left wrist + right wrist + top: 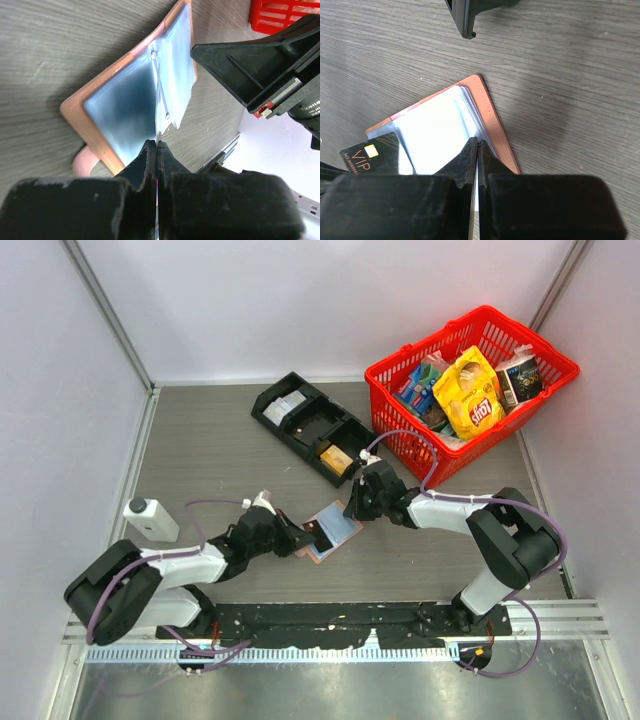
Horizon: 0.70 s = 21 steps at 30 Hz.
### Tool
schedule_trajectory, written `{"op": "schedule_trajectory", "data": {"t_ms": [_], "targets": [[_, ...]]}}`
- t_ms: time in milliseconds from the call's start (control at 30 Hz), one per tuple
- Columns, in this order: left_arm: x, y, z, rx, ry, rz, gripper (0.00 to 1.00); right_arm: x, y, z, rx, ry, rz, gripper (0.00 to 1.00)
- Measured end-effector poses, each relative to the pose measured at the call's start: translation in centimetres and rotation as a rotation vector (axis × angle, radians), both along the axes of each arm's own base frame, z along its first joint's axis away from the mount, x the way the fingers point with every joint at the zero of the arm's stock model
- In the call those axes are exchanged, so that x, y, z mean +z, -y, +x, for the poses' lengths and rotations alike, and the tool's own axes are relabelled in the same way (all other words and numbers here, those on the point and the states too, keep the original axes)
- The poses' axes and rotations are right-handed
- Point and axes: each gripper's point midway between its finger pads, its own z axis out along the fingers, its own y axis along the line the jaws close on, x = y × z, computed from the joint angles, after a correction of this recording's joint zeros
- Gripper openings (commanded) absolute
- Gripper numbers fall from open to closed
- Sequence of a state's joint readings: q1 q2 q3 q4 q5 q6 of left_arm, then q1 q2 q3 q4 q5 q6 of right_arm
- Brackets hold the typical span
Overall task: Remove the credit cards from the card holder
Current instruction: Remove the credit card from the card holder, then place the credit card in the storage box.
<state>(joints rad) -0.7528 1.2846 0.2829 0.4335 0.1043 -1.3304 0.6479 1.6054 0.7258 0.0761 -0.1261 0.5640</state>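
Note:
The salmon-pink card holder point(340, 522) lies open on the grey table, its pale blue sleeves facing up point(120, 100). A black credit card marked VIP point(370, 157) sticks out of its near-left side point(318, 533). My left gripper point(303, 537) is shut on this card, which shows edge-on as a thin line between the jaws point(157, 145). My right gripper point(357, 508) is shut on the sleeve edge at the holder's far-right side point(477, 141), beside the pink cover point(495, 127). In the left wrist view the right gripper's black body point(250, 65) is beyond the holder.
A black compartment tray point(315, 427) lies at the back centre. A red basket point(540, 352) with snack packs stands at the back right, its corner seen in the left wrist view point(280, 15). A small white device point(152, 520) rests at the left by the wall.

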Motion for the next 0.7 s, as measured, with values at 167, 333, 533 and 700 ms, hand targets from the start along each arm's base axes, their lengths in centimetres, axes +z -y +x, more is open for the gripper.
{"op": "schedule_trajectory", "data": {"t_ms": [167, 333, 533, 700], "targets": [[0.9, -1.3, -0.7, 0.019, 0.018, 0.016, 0.00, 0.1, 0.1, 0.0, -0.001, 0.000, -0.001, 0.07], [3.0, -2.3, -0.9, 0.030, 0.083, 0.015, 0.00, 0.1, 0.6, -0.5, -0.003, -0.019, -0.022, 0.16], [4.6, -3.3, -0.5, 0.028, 0.160, 0.017, 0.00, 0.7, 1.7, -1.8, 0.005, -0.047, -0.061, 0.39], [5.4, -4.7, 2.2, 0.078, 0.181, 0.007, 0.00, 4.1, 2.0, -1.6, 0.002, 0.018, -0.040, 0.62]]}}
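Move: The black credit card, already in the left fingers, has its middle about 3 cm to their right, 1 cm ahead and 1 cm below. From that hand the card holder's middle lies 5 cm right, 2 cm ahead and 3 cm down, and the black tray's some 26 cm ahead and 2 cm right. From the right hand, at the holder's right-hand edge, the card is 7 cm left and 4 cm back, the holder's middle 5 cm left and 3 cm back. The credit card, still pinched in the shut left fingers, is drawn off over the holder's left side: the left hand goes left and then mostly up, about 5 cm each, swinging slightly forward at the end as its fingertips tilt up some 10 degrees. Meanwhile the right fingers open about halfway, let go of the clear sleeves at the right edge, back off rightward and toward the base, then lift away. ##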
